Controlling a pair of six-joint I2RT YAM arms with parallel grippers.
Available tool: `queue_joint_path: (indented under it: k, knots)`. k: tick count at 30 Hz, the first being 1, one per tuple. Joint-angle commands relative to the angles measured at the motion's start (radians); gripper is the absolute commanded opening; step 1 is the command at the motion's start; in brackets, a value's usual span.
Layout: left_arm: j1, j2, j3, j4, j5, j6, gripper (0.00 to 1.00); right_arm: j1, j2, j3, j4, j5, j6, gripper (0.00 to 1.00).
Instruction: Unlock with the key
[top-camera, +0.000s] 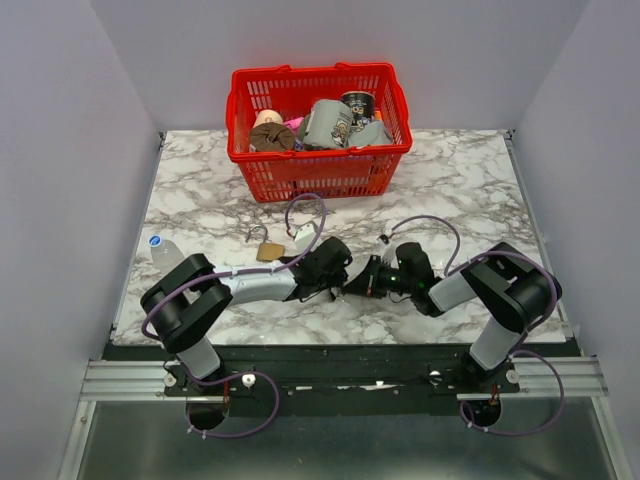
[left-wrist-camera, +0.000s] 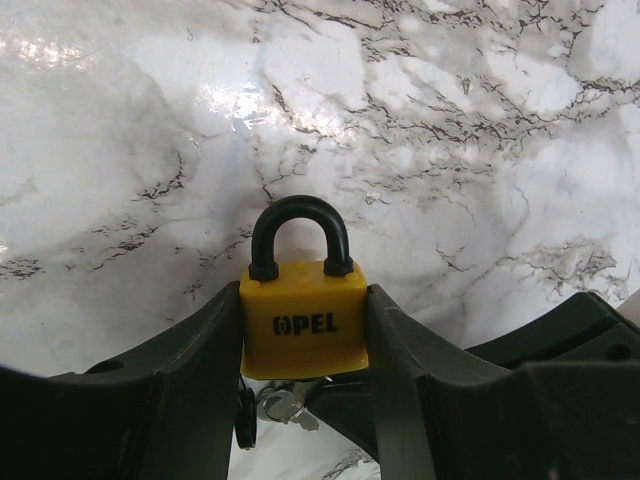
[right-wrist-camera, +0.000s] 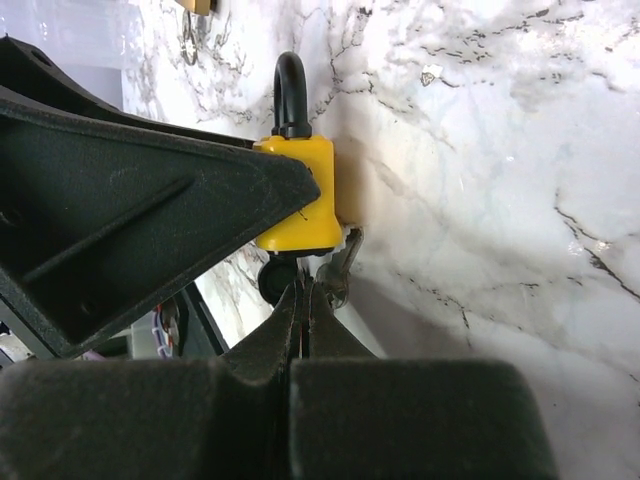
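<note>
The small yellow padlock (left-wrist-camera: 303, 322) with a black shackle stands upright between my left gripper's (left-wrist-camera: 303, 330) fingers, which press on both its sides. It also shows in the right wrist view as the yellow padlock (right-wrist-camera: 300, 195). My right gripper (right-wrist-camera: 303, 288) is shut, its tips right under the padlock's bottom face, pinching a thin sliver of the grey key (right-wrist-camera: 318, 262) that enters the lock there. A second grey key (left-wrist-camera: 283, 406) on a ring and a black tab (left-wrist-camera: 245, 416) hang below the body. In the top view both grippers meet at the table's front middle (top-camera: 352, 277).
A brass padlock (top-camera: 268, 250) lies on the marble just behind the left arm. A red basket (top-camera: 320, 152) of assorted items stands at the back. A plastic bottle (top-camera: 160, 246) lies at the left edge.
</note>
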Motion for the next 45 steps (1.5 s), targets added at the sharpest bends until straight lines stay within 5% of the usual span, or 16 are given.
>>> queue_joint_path:
  k: [1, 13, 21, 45]
  knots:
    - [-0.051, 0.000, -0.036, -0.042, 0.169, -0.029, 0.00, -0.022, 0.026, 0.039, 0.115, 0.250, -0.015, 0.01]
    - [-0.060, -0.061, -0.088, 0.015, 0.169, -0.047, 0.00, -0.023, -0.012, 0.025, 0.164, 0.310, 0.014, 0.01]
    - [-0.060, -0.197, -0.216, 0.219, 0.149, -0.046, 0.00, -0.031, -0.145, -0.038, 0.184, 0.319, 0.052, 0.01]
    - [-0.060, -0.407, -0.357, 0.571, 0.212, 0.172, 0.00, -0.063, -0.377, -0.061, 0.179, 0.260, 0.144, 0.01]
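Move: The left fingers already hold the yellow padlock, its middle about 1 cm ahead of that hand; the key at its underside lies roughly 2 cm back and 1 cm right. From the right hand, shut on the key, the yellow padlock is about 2 cm ahead and 2 cm left. The brass padlock lies some 16 cm left of the left hand, 7 cm ahead and 3 cm lower; the red basket's middle is about 28 cm ahead and 5 cm left. Keeping its pinch on the yellow padlock, with the right fingers still shut on the key at its keyhole end, the left hand lifts nearly straight up off the table, about 10 cm, after a short hold. Its fingers tip upward and its right side rises, some 30 degrees in all. The right hand climbs alongside, almost as far, easing about 1 cm forward and tipping its fingers up slightly. ##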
